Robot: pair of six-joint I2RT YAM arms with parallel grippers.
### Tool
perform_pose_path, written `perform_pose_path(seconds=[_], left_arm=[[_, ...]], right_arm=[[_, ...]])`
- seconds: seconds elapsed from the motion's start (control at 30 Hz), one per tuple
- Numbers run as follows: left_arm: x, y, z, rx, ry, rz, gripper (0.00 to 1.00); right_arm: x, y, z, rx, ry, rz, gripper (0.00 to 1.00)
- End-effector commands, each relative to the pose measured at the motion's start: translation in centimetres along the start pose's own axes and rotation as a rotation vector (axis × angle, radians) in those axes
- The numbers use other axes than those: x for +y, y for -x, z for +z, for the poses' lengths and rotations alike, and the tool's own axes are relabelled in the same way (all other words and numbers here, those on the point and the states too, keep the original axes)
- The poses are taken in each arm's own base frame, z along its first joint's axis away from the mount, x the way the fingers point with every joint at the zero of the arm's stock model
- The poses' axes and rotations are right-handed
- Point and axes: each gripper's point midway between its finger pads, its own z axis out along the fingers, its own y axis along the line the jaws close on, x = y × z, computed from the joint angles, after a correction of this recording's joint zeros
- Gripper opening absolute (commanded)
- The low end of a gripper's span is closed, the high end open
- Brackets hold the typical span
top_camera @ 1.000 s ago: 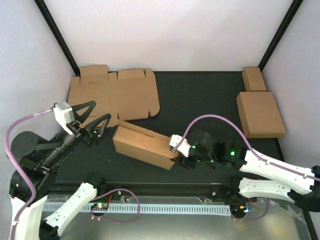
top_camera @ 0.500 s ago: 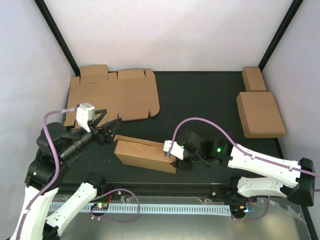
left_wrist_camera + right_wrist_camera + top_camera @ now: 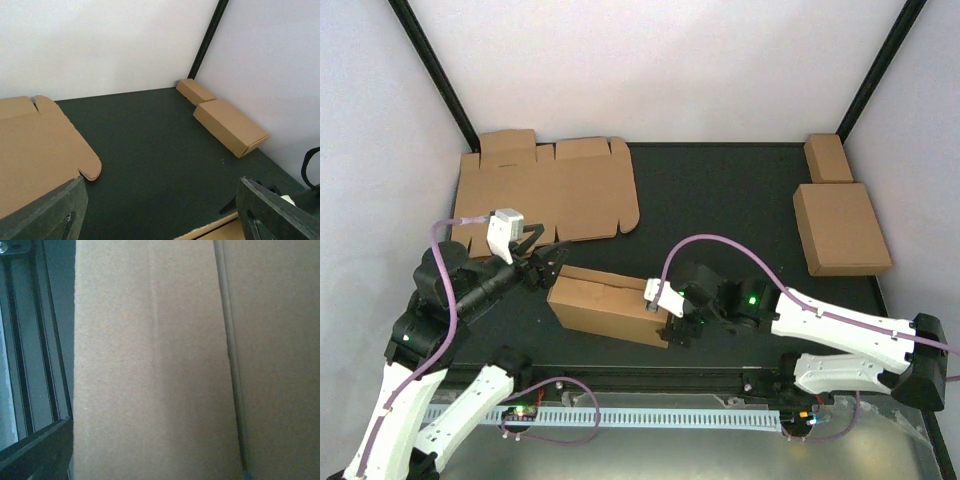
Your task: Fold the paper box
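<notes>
The paper box (image 3: 605, 305), partly folded plain brown cardboard, lies on the black table (image 3: 720, 200) near its front edge. My left gripper (image 3: 542, 262) hovers open at the box's far left corner. In the left wrist view its gripper (image 3: 160, 220) has wide-apart dark fingers (image 3: 45, 210), with only a strip of the box's edge (image 3: 220, 231) showing below. My right gripper (image 3: 672, 322) is at the box's right end. In the right wrist view the box (image 3: 150, 365) fills the frame between the spread jaws of the gripper (image 3: 159, 460); one finger (image 3: 35, 455) shows at lower left.
A flat die-cut cardboard sheet (image 3: 545, 195) lies at the back left. At the right edge sit a folded squarish box (image 3: 840, 228) and a smaller oblong box (image 3: 828, 157) behind it. A metal rail (image 3: 650, 415) runs along the front.
The left arm swung right, up to the box's left corner. The box straightened a little. The right arm stayed at its right end, and its jaws spread wider.
</notes>
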Motion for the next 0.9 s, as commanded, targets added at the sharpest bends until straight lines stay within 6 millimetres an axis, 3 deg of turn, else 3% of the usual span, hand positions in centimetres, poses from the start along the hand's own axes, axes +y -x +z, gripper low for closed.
perform_pose_path(seconds=[0.0, 0.47, 0.63, 0.87], left_arm=[[-0.5, 0.6, 0.1, -0.01, -0.022, 0.001, 0.84], [0.5, 1.1, 0.1, 0.009, 0.049, 0.05, 0.85], [1.1, 0.7, 0.5, 0.043, 0.08, 0.044, 0.85], [3.1, -1.1, 0.2, 0.099, 0.181, 0.063, 0.84]], right_arm=[[-0.8, 1.0, -1.2, -0.044, -0.047, 0.01, 1.0], [-1.4, 2.7, -7.0, -0.167, -0.074, 0.082, 1.0], [-0.9, 4.1, -9.9, -0.265, -0.037, 0.128, 1.0], [-1.3, 7.5, -11.9, -0.331, -0.003, 0.222, 0.94]])
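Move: The box stands on the table with its middle about 11 cm to the right hand's left, 2 cm ahead and 5 cm lower; the open fingers are at its right end. Its lid flap stands along the far side, around 6 cm ahead and 8 cm left of that hand. The flat cardboard sheet lies some 32 cm ahead and 27 cm left. From the left hand the box is about 11 cm right, 4 cm back and 26 cm below. The box's right end is left behind as the right hand, its fingers already wide open, rises about 12 cm nearly straight up, slowly at first and then faster. The wrist swings some 20 degrees so the fingers point less steeply down and more to the left; they stay spread. The left hand, also open, eases forward and slightly down by about 2 cm above the box. ##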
